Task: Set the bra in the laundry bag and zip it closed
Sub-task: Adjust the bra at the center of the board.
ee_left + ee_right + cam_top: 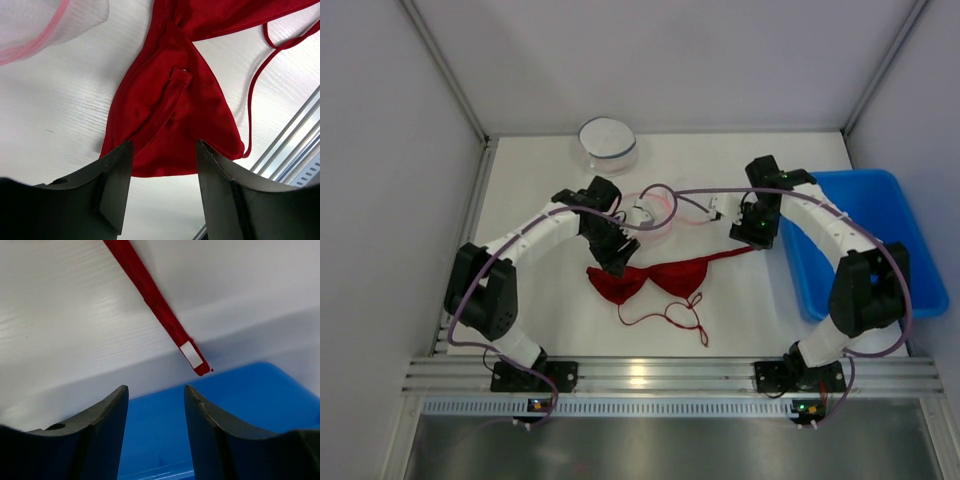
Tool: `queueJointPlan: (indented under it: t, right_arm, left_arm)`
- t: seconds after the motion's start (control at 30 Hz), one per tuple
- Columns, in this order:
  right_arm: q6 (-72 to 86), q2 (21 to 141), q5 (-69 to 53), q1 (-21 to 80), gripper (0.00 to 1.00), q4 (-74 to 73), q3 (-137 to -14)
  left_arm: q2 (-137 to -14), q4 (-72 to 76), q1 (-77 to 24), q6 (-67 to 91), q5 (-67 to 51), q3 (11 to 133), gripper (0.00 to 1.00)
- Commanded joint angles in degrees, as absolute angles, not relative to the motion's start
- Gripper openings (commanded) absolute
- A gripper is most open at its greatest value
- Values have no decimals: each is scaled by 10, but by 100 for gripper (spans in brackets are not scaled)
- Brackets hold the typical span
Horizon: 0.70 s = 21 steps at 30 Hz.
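Observation:
The red bra [655,278] lies spread flat mid-table, its thin strings trailing toward the near edge. My left gripper [617,264] hovers over its left cup [170,105], and it [165,145] is open, the cup's hem just ahead of the fingertips and nothing between them. The white mesh laundry bag [655,210] with pink trim sits behind the bra, and its corner [45,25] shows in the left wrist view. My right gripper [757,238] stands at the bra's right strap end. It [155,387] is open and empty, and the tagged strap tip [192,356] lies beyond the fingertips.
A blue bin [880,195] stands at the right, its rim [240,405] directly under my right fingers. A round white container [607,143] with a dark band sits at the back. White walls enclose the table, and a metal rail [650,375] runs along the near edge.

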State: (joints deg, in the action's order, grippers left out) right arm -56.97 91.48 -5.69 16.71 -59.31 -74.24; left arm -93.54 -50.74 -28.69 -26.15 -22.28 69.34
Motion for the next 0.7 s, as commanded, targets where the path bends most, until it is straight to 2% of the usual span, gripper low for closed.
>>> queueJointPlan:
  t: [0.0, 0.33, 0.67]
  right_arm:
    - [-683, 917, -52, 159, 50, -600, -725]
    - [-821, 976, -3, 135, 51, -571, -724]
    - [-875, 1047, 75, 139, 53, -527, -738]
  left_arm:
    - [-897, -504, -279, -250, -246, 723, 59]
    - [-869, -519, -264, -225, -274, 758, 61]
    - [-864, -519, -259, -210, -286, 766, 63]
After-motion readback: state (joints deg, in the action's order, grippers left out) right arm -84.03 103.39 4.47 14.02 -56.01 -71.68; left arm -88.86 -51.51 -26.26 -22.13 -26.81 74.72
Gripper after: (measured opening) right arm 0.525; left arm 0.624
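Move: The free end of the bra's right strap lies some 4 cm to the right hand's right, about 3 cm ahead and 8 cm below. From that hand, the right cup is roughly 21 cm left and 7 cm back, and the blue bin's middle is level ahead, about 26 cm right. The left hand has the left cup about 6 cm below, 3 cm back and 2 cm right, and the pink-rimmed laundry bag some 16 cm ahead and 13 cm right. The right hand sinks about 6 cm and slides some 5 cm to its right, slightly forward too, down to the strap's free end beside the bin, turning counter-clockwise and swinging its fingertips rightward while the half-open fingers stay open around no cloth yet. Meanwhile the empty left hand, fingers still open, lifts nearly 6 cm away from the left cup, drifting a little forward. ##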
